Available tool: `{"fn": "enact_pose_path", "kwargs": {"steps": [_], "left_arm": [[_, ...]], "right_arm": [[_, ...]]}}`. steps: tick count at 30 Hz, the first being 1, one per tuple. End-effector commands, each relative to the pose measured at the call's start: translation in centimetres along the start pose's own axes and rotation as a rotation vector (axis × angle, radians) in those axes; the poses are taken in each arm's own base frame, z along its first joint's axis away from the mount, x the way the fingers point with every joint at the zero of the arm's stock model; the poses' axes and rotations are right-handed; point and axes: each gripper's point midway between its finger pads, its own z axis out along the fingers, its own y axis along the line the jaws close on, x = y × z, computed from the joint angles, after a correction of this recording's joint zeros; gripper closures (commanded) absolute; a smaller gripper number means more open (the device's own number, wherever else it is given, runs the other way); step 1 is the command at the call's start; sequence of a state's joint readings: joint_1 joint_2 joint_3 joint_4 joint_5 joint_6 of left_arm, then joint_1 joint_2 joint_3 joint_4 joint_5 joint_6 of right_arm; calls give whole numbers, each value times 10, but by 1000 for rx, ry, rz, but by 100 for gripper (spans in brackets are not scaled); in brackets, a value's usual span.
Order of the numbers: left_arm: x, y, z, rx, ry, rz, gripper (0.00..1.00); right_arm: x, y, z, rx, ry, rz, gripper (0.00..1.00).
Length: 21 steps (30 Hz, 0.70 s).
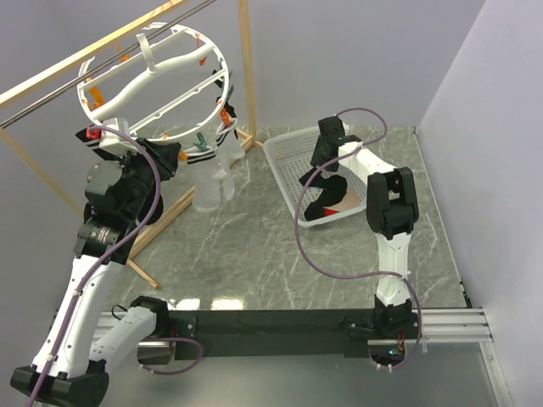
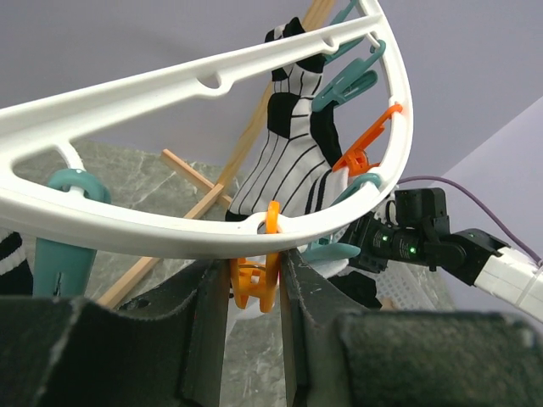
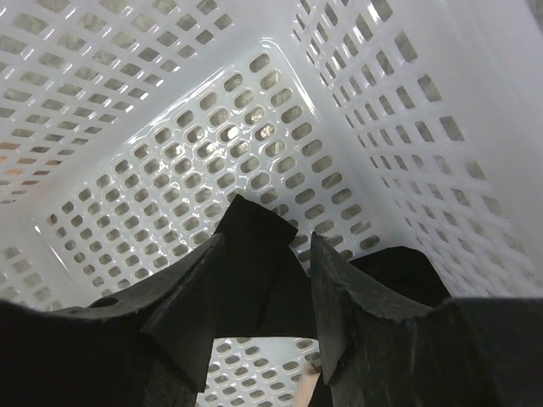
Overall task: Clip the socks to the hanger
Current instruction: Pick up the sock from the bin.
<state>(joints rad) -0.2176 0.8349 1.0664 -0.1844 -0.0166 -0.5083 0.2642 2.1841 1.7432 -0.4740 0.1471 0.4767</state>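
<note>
The white round hanger hangs from a rod at the back left. My left gripper is up at its lower rim and is shut on an orange clip under the ring. A black-and-white striped sock hangs from a teal clip across the ring. My right gripper reaches into the white mesh basket. There its jaws are part open over a black sock on the basket floor. More dark socks lie in the basket.
A wooden rack frame and a metal rod carry the hanger. A wooden foot bar runs across the marble table. Pale socks dangle under the hanger. Basket walls close around my right gripper.
</note>
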Motion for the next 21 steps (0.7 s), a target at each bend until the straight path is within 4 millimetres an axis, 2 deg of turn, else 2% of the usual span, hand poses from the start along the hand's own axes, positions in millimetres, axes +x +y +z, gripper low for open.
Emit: {"fn": "enact_pose_path", "kwargs": {"steps": [1, 6, 12, 16, 17, 19, 21], "left_arm": [[-24, -9, -3, 24, -76, 17, 87], [-25, -9, -3, 19, -77, 24, 87], [-27, -9, -4, 20, -83, 22, 87], [-27, -10, -5, 22, -86, 18, 87], [-28, -10, -5, 23, -89, 16, 87], [-28, -11, -6, 25, -89, 15, 87], [-30, -12, -6, 27, -93, 11, 87]], "right_arm": [[1, 0, 3, 8, -1, -28, 49], [3, 4, 11, 2, 18, -15, 54], [8, 0, 18, 18, 35, -35, 55], [8, 0, 20, 19, 30, -35, 70], [6, 1, 19, 16, 24, -31, 83], [1, 2, 15, 13, 10, -27, 100], [-7, 7, 6, -6, -10, -21, 100]]}}
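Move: The black sock I'm after lies on the bin's bottom right under my open right fingers, its middle about 3 cm below and 2 cm back of them. A second black sock lies about 7 cm back and 4 cm to the right, the beige sock about 11 cm back and 8 cm right, both some 4 cm lower than the hand. From my left hand, up at the hanger, the target sock is roughly 20 cm ahead, 35 cm right and 37 cm below. With my right fingers half open, straddling the black sock, I sink about 2.5 cm almost straight down into the bin, tipping only slightly. There I stop and hold the hand in place while the fingers shut fully, pinching the cloth near the sock's far end against the bin floor. ##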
